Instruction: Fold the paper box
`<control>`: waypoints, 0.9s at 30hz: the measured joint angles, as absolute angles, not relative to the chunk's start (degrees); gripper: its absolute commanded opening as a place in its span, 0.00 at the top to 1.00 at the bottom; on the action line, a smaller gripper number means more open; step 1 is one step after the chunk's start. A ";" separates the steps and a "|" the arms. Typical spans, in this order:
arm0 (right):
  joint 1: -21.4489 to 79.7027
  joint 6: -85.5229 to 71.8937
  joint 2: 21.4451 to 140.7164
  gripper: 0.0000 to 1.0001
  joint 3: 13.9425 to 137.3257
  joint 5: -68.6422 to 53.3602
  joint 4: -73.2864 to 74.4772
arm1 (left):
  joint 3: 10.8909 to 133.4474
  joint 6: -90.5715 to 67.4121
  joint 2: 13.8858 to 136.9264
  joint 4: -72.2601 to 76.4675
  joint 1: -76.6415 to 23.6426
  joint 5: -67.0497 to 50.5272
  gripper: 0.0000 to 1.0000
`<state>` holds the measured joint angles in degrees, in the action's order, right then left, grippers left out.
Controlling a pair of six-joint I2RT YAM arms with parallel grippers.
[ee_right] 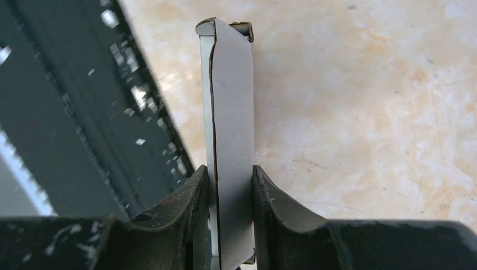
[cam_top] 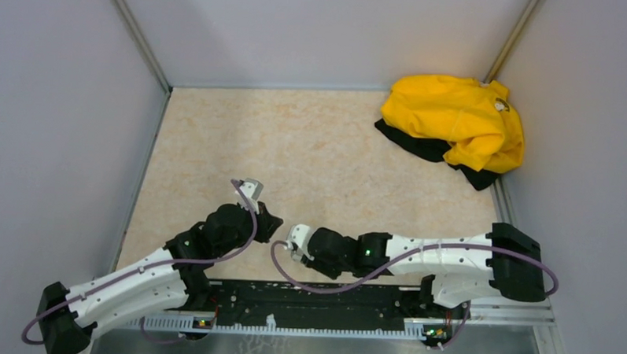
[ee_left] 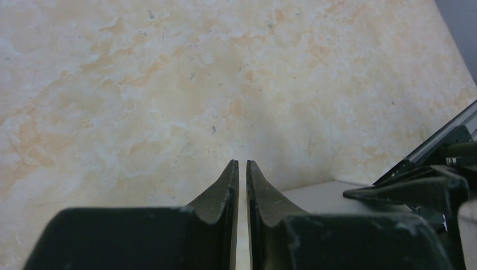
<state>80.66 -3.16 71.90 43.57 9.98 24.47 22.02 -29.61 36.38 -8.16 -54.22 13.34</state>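
The paper box [ee_right: 230, 101] is a flat pale grey-white pack held edge-on between the fingers of my right gripper [ee_right: 230, 169], which is shut on it just above the marbled tabletop. From above, the box [cam_top: 298, 238] is hidden beneath the right gripper [cam_top: 308, 246], near the table's front edge. My left gripper [cam_top: 275, 225] sits just left of it. In the left wrist view, the left gripper [ee_left: 242, 163] has its jaws almost together with nothing between them. The box's flat face [ee_left: 332, 194] lies to its right, under a dark right finger [ee_left: 416, 188].
A crumpled yellow garment [cam_top: 454, 119] over dark cloth lies at the back right corner. The black base rail [cam_top: 306, 299] runs along the near edge, close beside the held box [ee_right: 67, 112]. Grey walls close in the table on three sides.
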 measured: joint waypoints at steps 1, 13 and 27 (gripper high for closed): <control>79.20 -3.73 72.64 1.00 43.57 10.13 23.99 | 22.44 -29.50 37.85 -8.10 -54.22 13.32 0.85; 70.00 -8.05 75.11 1.00 43.62 10.59 18.04 | 26.76 -28.77 45.54 -5.61 -54.22 12.38 0.79; 67.66 -9.87 76.55 1.00 43.57 10.87 14.57 | 30.65 -29.19 58.78 4.51 -54.22 8.91 0.82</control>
<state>67.66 -9.87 76.55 43.57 10.87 14.57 30.65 -29.19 58.78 4.51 -54.22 8.91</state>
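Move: The paper box, closed flat and already pinched in the right hand, has its middle about 8 cm back, 8 cm right and 5 cm below the left fingertips. From the right hand, the box's middle is some 2 cm left, 1 cm ahead and slightly higher. The left fingertips stand roughly 10 cm ahead, 10 cm left and 5 cm above the right hand, and the table's front edge some 5 cm straight back and about 6 cm below. Forward about 7 cm, nearly level, the right hand carries the box in from the table's front edge, fast at first, then easing, while turning it some 20 degrees clockwise and keeping its grip. Meanwhile the left hand, fingers nearly shut, swings about 6 cm right and 3 cm forward towards the box's free end, bobbing up and sinking again on the way; its touch on the box can't be made out. ##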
